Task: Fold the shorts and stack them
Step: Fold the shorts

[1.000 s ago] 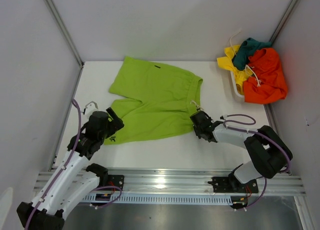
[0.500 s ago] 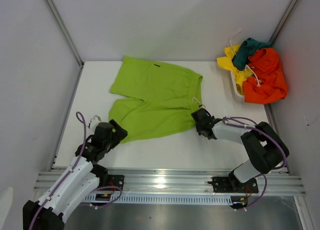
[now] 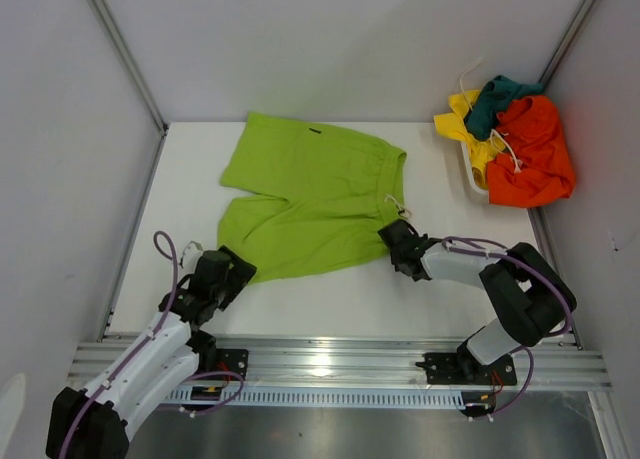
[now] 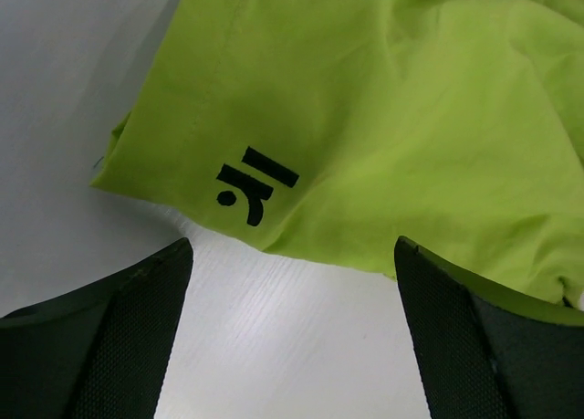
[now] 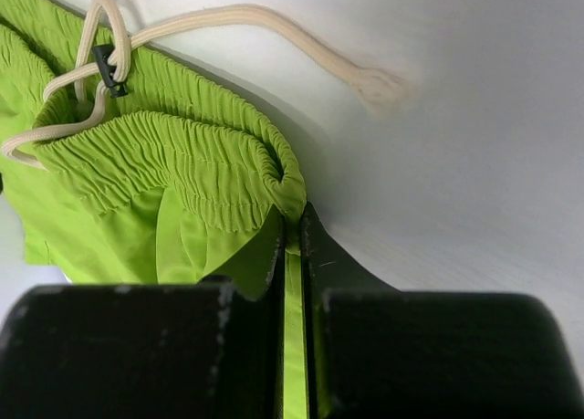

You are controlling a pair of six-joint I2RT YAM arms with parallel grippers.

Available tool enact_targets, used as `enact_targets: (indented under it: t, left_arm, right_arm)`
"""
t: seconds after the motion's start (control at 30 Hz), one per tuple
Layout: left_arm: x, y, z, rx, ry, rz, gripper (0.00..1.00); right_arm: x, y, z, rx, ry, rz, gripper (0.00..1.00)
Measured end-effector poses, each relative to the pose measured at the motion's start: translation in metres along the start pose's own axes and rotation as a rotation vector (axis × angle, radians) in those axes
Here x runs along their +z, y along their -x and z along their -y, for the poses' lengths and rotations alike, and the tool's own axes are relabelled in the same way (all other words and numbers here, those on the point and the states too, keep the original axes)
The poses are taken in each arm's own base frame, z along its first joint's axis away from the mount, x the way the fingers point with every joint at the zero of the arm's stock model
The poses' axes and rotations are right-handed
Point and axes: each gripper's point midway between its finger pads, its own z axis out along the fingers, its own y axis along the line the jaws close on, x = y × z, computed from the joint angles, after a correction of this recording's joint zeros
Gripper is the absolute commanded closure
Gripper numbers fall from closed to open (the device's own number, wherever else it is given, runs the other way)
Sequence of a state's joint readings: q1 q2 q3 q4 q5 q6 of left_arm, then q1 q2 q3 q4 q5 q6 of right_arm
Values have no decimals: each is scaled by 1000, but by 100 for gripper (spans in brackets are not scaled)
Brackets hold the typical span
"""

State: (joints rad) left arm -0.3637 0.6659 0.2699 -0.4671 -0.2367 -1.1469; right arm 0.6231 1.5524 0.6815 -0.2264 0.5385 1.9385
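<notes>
The lime green shorts lie spread flat on the white table, waistband toward the right. My left gripper hovers open just off the near leg hem. In the left wrist view that hem and its black logo lie ahead of the gripper, with bare table between the fingers. My right gripper is shut on the near corner of the elastic waistband; green cloth shows in the slit of the gripper. The white drawstring trails on the table.
A white basket stands at the back right, heaped with orange shorts, yellow shorts and dark teal shorts. White walls close in the table on three sides. The metal rail runs along the near edge.
My left arm has come down toward the table at the leg hem. The right gripper has kept its hold and barely shifted.
</notes>
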Motion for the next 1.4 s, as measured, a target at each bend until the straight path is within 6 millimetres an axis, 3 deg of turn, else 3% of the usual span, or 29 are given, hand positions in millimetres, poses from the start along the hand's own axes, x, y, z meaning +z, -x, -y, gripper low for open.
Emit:
enact_targets:
  t: [0.23, 0.4, 0.43, 0.53, 0.63, 0.73, 0.83, 0.9, 0.97, 1.07, 1.17, 1.3, 1.4]
  left_arm:
    - [11, 3, 3, -68, -19, 38, 37]
    - [12, 8, -2, -94, -9, 77, 47]
    - [12, 10, -5, -95, -3, 87, 56]
    - [10, 13, -9, -106, 5, 114, 62]
    - [11, 16, -13, -113, 13, 133, 56]
    - [14, 17, -17, -125, 38, 147, 30]
    - [16, 24, -8, -152, 18, 173, 23]
    - [19, 27, -4, -162, 14, 184, 25]
    - [21, 28, -2, -162, 18, 188, 31]
    - [25, 28, -5, -163, 35, 188, 57]
    - [26, 26, -10, -155, 59, 184, 72]
    - [27, 27, -15, -141, 75, 187, 100]
    - [27, 29, -19, -109, 89, 186, 100]
  right_arm:
    - [-7, -7, 7, -22, 6, 13, 100]
    - [-7, -7, 8, -19, 5, 17, 100]
    - [-7, -7, 8, -19, 5, 18, 100]
    - [-8, -6, 8, -20, 3, 20, 100]
    - [-9, -5, 10, -26, -1, 24, 100]
    - [-11, -4, 12, -36, -7, 26, 100]
    - [-14, -3, 15, -45, -13, 30, 100]
    - [-15, -2, 17, -50, -16, 31, 100]
    - [-16, -1, 18, -53, -19, 32, 100]
    - [-17, 1, 20, -55, -19, 34, 100]
    - [-18, 2, 21, -57, -19, 35, 100]
    - [-20, 4, 23, -61, -21, 37, 100]
    - [-22, 6, 26, -69, -29, 37, 100]
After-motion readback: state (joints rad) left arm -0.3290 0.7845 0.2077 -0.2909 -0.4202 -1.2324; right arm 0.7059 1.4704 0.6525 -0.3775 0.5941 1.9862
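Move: The lower leg's hem edge at the black logo lies about 3 cm ahead of the left gripper, some 2 cm to its left and 2 cm below. The hem's pointed corner is about 2 cm ahead and 6 cm left of that gripper. From the right gripper, already shut on the waistband corner, the logo hem is roughly 25 cm left and 7 cm back; the drawcord sits about 6 cm straight ahead. Work the open left gripper forward and left onto the hem by the logo, about 4 cm in all: half close, reopen while pushing farther forward, then sink a little and shut to pinch the edge, turning some 10 degrees counter-clockwise. Meanwhile keep the right grip on the waistband corner and draw it back about 3.5 cm. ##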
